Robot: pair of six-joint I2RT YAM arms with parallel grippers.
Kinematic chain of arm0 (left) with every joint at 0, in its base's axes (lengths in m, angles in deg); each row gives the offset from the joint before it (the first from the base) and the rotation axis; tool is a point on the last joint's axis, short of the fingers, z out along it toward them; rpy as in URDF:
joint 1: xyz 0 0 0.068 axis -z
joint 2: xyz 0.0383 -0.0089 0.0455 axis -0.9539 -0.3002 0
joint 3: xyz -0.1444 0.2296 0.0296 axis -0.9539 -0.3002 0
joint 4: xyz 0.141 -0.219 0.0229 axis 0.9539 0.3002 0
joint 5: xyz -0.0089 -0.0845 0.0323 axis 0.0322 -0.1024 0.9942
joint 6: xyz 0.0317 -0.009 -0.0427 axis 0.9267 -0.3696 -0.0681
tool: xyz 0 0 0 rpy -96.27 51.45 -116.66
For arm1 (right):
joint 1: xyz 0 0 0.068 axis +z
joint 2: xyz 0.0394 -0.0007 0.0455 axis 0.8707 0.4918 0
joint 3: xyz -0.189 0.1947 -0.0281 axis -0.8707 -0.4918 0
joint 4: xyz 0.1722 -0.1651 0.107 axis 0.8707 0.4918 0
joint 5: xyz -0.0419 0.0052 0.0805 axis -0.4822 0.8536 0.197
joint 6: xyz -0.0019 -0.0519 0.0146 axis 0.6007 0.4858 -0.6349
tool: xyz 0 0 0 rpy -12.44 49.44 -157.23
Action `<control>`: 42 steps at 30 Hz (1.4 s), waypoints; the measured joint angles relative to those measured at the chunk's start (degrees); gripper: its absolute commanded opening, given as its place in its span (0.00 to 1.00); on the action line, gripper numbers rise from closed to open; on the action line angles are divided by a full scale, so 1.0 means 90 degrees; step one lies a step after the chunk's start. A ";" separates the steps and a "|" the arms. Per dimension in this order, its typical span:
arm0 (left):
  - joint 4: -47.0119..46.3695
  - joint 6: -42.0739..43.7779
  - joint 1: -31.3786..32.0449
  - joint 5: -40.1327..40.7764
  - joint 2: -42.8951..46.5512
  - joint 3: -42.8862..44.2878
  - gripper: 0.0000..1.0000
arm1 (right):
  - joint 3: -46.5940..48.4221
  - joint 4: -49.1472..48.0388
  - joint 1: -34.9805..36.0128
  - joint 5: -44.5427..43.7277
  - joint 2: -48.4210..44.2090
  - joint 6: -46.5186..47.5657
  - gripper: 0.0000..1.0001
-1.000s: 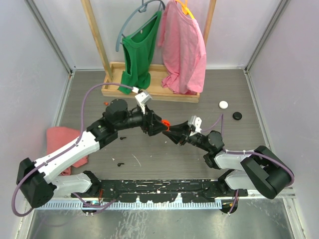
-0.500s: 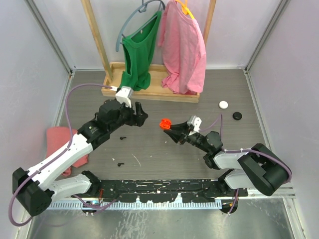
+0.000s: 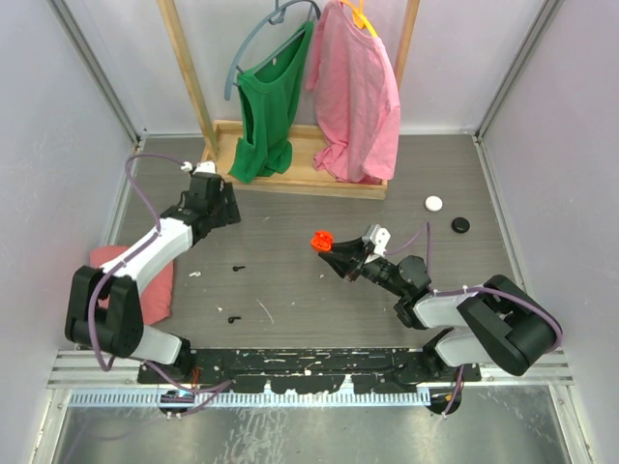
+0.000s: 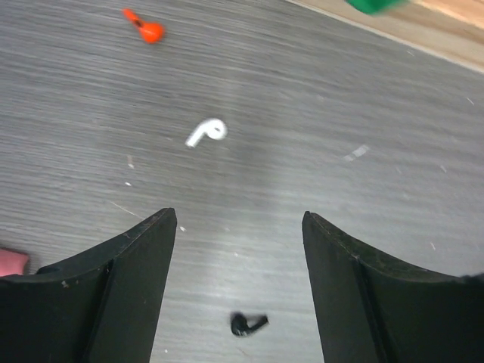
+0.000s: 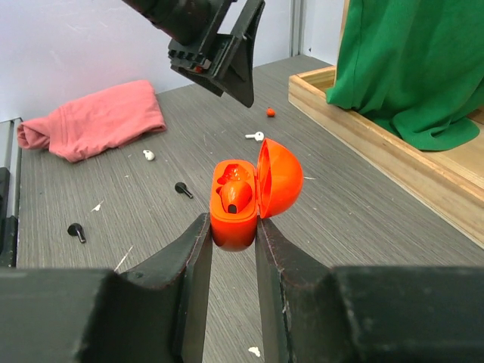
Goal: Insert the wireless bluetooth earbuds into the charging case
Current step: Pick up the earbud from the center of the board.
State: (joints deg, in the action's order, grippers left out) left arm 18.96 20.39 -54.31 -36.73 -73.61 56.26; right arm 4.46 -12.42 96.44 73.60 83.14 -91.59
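My right gripper (image 5: 231, 227) is shut on the orange charging case (image 5: 240, 198), held above the table with its lid open; one orange earbud (image 5: 236, 194) sits inside. From above, the case (image 3: 321, 240) is at mid-table. My left gripper (image 4: 238, 215) is open and empty, low over the table at the back left (image 3: 224, 209). Under it lie an orange earbud (image 4: 147, 29), a white earbud (image 4: 206, 132) and a black earbud (image 4: 248, 324). Another black earbud (image 3: 238, 268) lies nearer the front, with a white one (image 3: 194, 275) near it.
A wooden rack base (image 3: 300, 169) with a green shirt (image 3: 269, 106) and a pink shirt (image 3: 358, 97) stands at the back. A pink cloth (image 3: 145, 280) lies at the left. A white puck (image 3: 433, 203) and a black puck (image 3: 460, 224) sit at the right.
My left gripper has drawn away from the case and swung to the back left, open with nothing in it. The right gripper has held the open case still.
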 measured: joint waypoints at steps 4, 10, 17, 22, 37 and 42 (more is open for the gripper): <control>-0.0056 -0.0253 -0.0597 0.0114 -0.0707 0.0374 0.66 | -0.0002 -0.0005 0.0000 -0.0019 0.0000 0.0002 0.01; -0.0192 -0.0539 -0.1183 0.0219 -0.1851 0.1205 0.63 | -0.0002 -0.0002 0.0000 -0.0017 0.0000 0.0002 0.01; -0.0238 -0.0736 -0.1581 0.0168 -0.3007 0.2038 0.55 | -0.0002 0.0000 0.0000 -0.0010 0.0102 0.0010 0.01; -0.0238 -0.0840 -0.1749 0.0090 -0.3534 0.2412 0.46 | 0.0002 0.0002 0.0002 0.0022 0.0153 0.0032 0.01; -0.0090 -0.0925 -0.1872 -0.0262 -0.4214 0.3048 0.21 | 0.0015 0.0070 0.0007 0.0087 0.0206 0.0143 0.01; -0.0015 -0.0916 -0.1877 -0.0379 -0.4211 0.3048 0.12 | 0.0019 0.0112 0.0007 0.0087 0.0206 0.0143 0.01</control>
State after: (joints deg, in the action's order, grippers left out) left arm 18.83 12.15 -71.21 -40.14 -111.51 83.69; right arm 4.64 -11.42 96.51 74.39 85.00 -90.30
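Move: The orange earbud is some 13 cm ahead of the left hand, 9 cm to its left and 10 cm below. The white earbud lies nearer, about 7 cm ahead and 3 cm left. The tray's near left corner stands 18 cm ahead and 12 cm left, and a black earbud lies 8 cm back and 3 cm right. From the right hand, which still holds the orange case, the orange earbud is roughly 26 cm ahead, 36 cm left and 15 cm lower. Fingertips close around the orange earbud on the table, one on each side, from wide open to nearly shut. To get there the left hand reaches about 13 cm forward and 9 cm left while sinking nearly 10 cm, turning some 20 degrees counter-clockwise and tipping a little further down; it then stays low while the fingers finish narrowing. ##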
